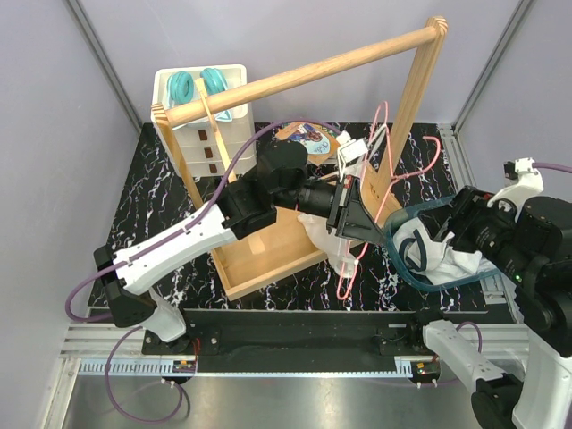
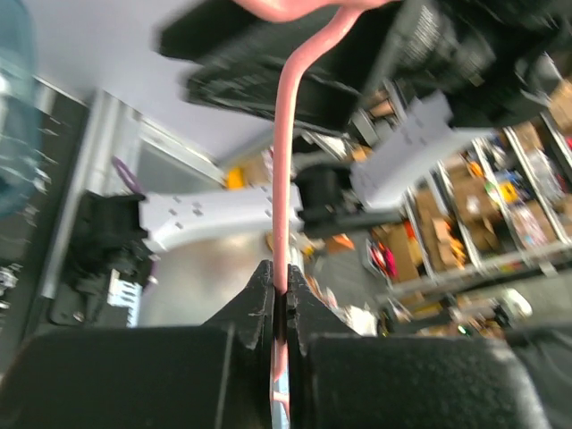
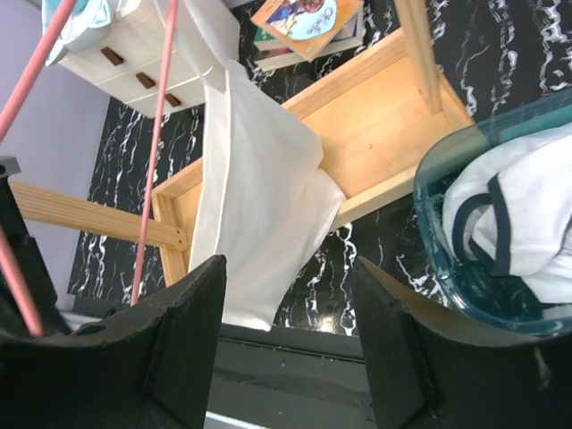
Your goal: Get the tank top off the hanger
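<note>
My left gripper [image 2: 286, 288] is shut on the thin pink wire of the hanger [image 2: 288, 161]. From the top view the left gripper [image 1: 351, 211] holds the hanger [image 1: 384, 147] in mid-air over the front of the wooden rack. The white tank top [image 1: 329, 243] droops from the hanger below the gripper. In the right wrist view the tank top [image 3: 259, 197] hangs in a long fold beside the hanger's pink wire [image 3: 157, 152]. My right gripper [image 3: 290, 281] is open and empty. It sits to the right of the cloth and does not touch it.
A teal bin [image 1: 402, 268] holding white garments with dark trim stands under the right arm, also in the right wrist view [image 3: 438, 170]. The wooden rack has a high rail [image 1: 304, 76] and a tray base [image 1: 268, 255]. A white drawer unit [image 1: 201, 121] and books [image 1: 308, 136] stand behind.
</note>
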`<act>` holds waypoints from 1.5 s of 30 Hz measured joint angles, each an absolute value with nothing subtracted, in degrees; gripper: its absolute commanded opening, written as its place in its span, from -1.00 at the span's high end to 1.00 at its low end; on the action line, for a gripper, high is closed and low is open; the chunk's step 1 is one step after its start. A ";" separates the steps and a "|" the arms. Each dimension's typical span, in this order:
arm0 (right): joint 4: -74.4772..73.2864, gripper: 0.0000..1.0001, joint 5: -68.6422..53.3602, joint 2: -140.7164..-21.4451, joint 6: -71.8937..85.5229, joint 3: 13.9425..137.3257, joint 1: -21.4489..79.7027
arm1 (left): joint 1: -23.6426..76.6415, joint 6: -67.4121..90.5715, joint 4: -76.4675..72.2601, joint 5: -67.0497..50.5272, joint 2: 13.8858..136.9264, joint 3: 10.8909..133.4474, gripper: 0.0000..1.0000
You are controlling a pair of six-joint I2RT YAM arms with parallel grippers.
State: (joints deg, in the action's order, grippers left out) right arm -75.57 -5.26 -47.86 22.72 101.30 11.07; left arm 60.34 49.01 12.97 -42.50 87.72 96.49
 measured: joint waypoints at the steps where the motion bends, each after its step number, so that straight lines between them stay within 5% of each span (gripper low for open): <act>1: -74.54 -0.31 -5.80 -47.64 23.03 100.05 11.07 | 60.29 49.50 13.02 -43.97 87.70 96.49 1.00; 23: -38.46 0.11 -26.30 -55.29 24.73 86.85 11.07 | 60.27 61.87 1.89 -53.10 80.66 89.82 1.00; 43: -31.09 0.29 -27.09 -55.42 24.62 84.09 11.07 | 60.20 65.01 -0.67 -53.82 79.85 88.47 1.00; 45: -31.09 0.52 -27.09 -55.42 24.62 83.81 11.07 | 60.20 65.08 -0.89 -53.84 79.77 88.47 1.00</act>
State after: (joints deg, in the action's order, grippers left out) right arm -31.09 -27.09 -55.42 24.62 83.81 11.07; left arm 60.20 65.08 -0.89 -53.84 79.77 88.47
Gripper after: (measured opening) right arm 0.360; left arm 0.028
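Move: The white top's strap, looped over the far shoulder of the pink hanger, is some 15 cm ahead of the open right hand, about 13 cm to its left and 7 cm above it. The hanger's hook lies about 14 cm ahead, 3 cm left and slightly higher; the basket is about 17 cm ahead, 12 cm right and far below. From the left hand, which pinches the hanger bar, the strap is roughly 19 cm ahead, 2 cm right and 5 cm higher. Forward and left, some 14 cm in all with a slight rise, the right hand reaches for the strap on the far shoulder, swinging about 20 degrees counter-clockwise and tipping up while its fingers narrow to roughly half their gap. The left hand, still pinching the pink bar, first draws back, left and up by about 5 cm each, turning slightly clockwise, then nearly stops. ##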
